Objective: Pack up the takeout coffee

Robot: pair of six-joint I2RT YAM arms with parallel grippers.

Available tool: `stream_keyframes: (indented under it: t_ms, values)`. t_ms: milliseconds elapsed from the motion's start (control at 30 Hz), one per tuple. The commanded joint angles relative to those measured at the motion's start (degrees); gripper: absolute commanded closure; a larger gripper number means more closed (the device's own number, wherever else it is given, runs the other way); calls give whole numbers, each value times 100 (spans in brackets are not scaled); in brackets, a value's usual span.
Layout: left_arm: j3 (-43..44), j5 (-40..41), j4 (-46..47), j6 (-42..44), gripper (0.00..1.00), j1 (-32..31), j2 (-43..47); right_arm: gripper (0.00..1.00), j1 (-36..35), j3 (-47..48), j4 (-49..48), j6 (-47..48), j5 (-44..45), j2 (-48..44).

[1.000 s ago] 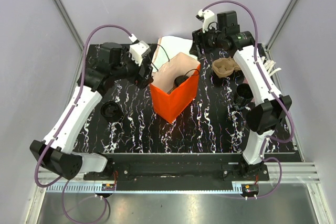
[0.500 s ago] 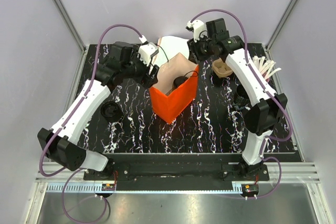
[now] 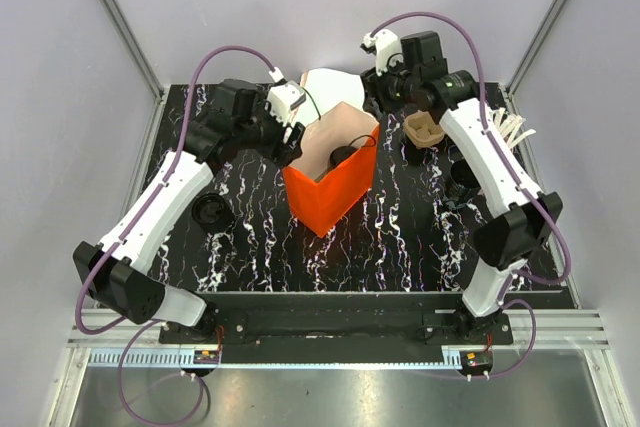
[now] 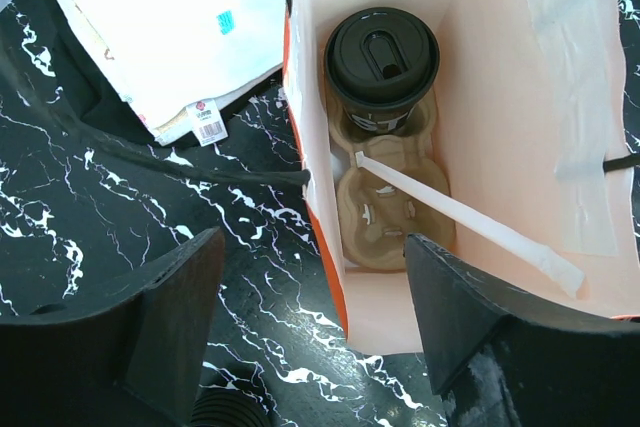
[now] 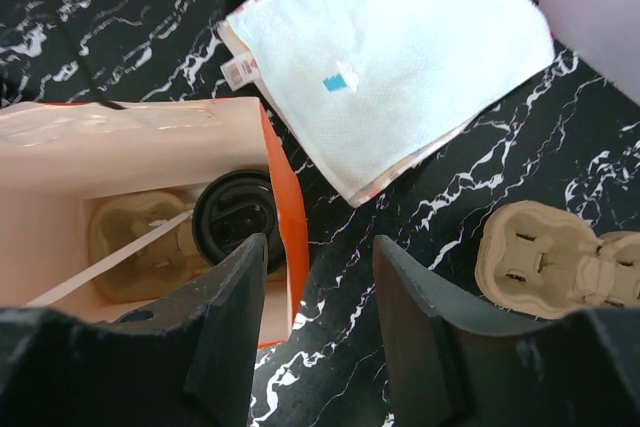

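The takeout coffee (image 4: 382, 57), a black cup with a lid, stands in a cardboard carrier (image 4: 385, 217) inside the open orange bag (image 3: 335, 197). It also shows in the right wrist view, takeout coffee (image 5: 240, 217), and from above, takeout coffee (image 3: 343, 155). A long white stick (image 4: 470, 222) lies slanted across the carrier. My left gripper (image 4: 310, 307) is open above the bag's left wall, which sits between its fingers. My right gripper (image 5: 315, 287) is open over the bag's orange back-right edge (image 5: 285, 237). Neither holds anything.
Folded white cloths lie behind the orange bag. A second cardboard carrier (image 3: 422, 129), an open black cup (image 3: 463, 175) and a cup of white sticks (image 3: 510, 130) stand on the right. A flat black disc (image 3: 212, 212) lies on the left.
The left arm has swung right to the bag's left rim and its jaws have narrowed somewhat. The right gripper has stayed near the bag's back-right corner.
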State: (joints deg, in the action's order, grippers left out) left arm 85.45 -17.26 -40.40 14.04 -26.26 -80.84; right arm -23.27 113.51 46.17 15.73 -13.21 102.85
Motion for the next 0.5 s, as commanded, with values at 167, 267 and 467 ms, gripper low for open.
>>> stream_keyframes:
  t_ms: [167,267,467]
  values:
    - [191,126,120,37,36,-63,-11,47,-231,-40,-65,0,-129,-424]
    - [200,135,103,55,44,-63,-28,47,-292,-31,85,53,-94,-345]
    - [209,152,33,99,53,-72,-55,48,-407,-163,138,185,205,-265]
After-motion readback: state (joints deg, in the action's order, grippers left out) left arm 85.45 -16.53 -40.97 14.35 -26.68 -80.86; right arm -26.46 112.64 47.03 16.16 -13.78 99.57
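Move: The left gripper is right at the orange bag's left corner, which lies about 1 cm back and 2 cm below. The cup inside the bag stands some 10 cm to the right, 4 cm ahead and 15 cm below. From the right gripper, the bag's right rim lies about 3 cm back, 2 cm left and barely lower. The towels lie about 6 cm ahead, 6 cm left and 26 cm below. Bring the right gripper back about 3 cm and left 2 cm, arching up some 3 cm and then easing down about 1 cm, so the half-open fingers come over the bag's right rim, one on each side. Hold the left gripper in place at the left corner and close its fingers from three-quarters open to half, still short of a pinch. ##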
